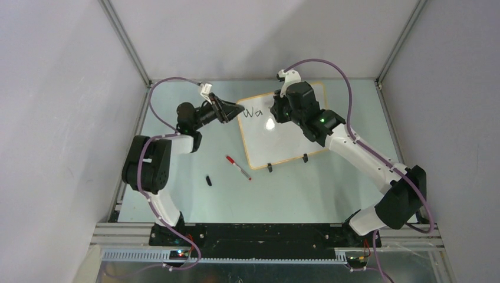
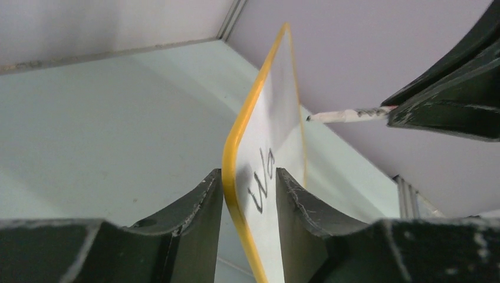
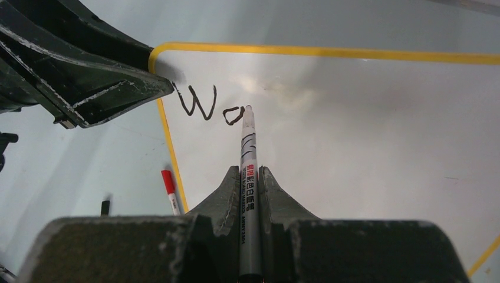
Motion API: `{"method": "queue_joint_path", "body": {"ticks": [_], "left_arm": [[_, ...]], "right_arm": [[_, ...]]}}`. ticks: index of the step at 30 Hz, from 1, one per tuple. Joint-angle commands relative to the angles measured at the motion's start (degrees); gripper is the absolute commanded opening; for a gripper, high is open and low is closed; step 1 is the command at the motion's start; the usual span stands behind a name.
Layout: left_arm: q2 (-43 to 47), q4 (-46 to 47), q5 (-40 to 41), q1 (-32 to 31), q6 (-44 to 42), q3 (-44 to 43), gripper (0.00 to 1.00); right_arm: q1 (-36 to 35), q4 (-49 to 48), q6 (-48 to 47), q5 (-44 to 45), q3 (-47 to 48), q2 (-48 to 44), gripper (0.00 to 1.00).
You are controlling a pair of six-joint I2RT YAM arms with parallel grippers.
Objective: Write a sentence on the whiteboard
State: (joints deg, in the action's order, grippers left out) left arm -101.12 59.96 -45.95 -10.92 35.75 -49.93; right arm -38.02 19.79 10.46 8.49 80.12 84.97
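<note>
The whiteboard (image 1: pixel 289 138) lies tilted on the table, white with a yellow frame. "Wa" (image 1: pixel 253 112) is written in black near its top left corner, the start of the sentence. My right gripper (image 3: pixel 250 171) is shut on a grey-barrelled marker (image 3: pixel 249 153). The marker's tip rests at the "a" (image 3: pixel 233 115). My left gripper (image 2: pixel 249 172) straddles that same corner of the whiteboard (image 2: pixel 277 118). Its jaws stand open on either side of the yellow edge, with a gap showing lower down. The marker (image 2: pixel 348 114) also shows in the left wrist view.
A red-capped marker (image 1: pixel 237 167) lies on the table left of the board's near edge, with a small black cap (image 1: pixel 209 180) further left. Two black clip feet (image 1: pixel 269 167) sit on the board's near edge. Grey walls enclose the table on three sides.
</note>
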Motion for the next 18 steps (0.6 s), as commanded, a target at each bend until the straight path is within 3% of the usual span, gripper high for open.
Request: {"method": "queue_joint_path", "body": {"ticks": [1,4,13,18], "left_arm": [[-3.96,19.85,-3.47,1.74,13.52,0.2,0.43],[-7.31,26.71,-4.44,2.4,19.48,-1.11,0.36],[-8.66,25.76,-5.51,2.48,20.23,-2.76,0.28],[-9.08,25.84,-6.11,2.37,20.77,-3.29,0.1]], "right_arm": [[0.12,-1.15,-0.52,-0.02,1.72,-0.42,0.0],[0.1,-1.2,-0.53,-0.19,1.71,-0.29,0.0],[-0.16,-1.5,-0.52,0.11,0.86,-0.59,0.0],[-0.27,-1.34,-0.73,0.35,0.71,-0.36,0.0]]}}
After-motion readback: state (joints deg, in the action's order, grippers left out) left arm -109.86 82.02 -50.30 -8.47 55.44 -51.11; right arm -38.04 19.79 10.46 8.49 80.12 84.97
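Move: The whiteboard's left edge, just below its upper corner, already stands between the left hand's open fingers, practically at the hand point. From that hand the written "W" lies about 3 cm right and 1 cm back, the "a" some 6 cm right and 1 cm back, both about 1 cm lower, and the held marker's tip about 9 cm right, level fore and aft and 3 cm higher. From the right hand the same edge is roughly 12 cm left, 4 cm ahead and 5 cm lower. The whiteboard's left edge is taken into a pinch: the left hand, fingers around it, tilts its fingertips up some 10 degrees, rising about 1 cm with a slight shift to its left, to line up with the edge. The fingers, loosely open at first, close until the pads meet the orange rim from both sides. ##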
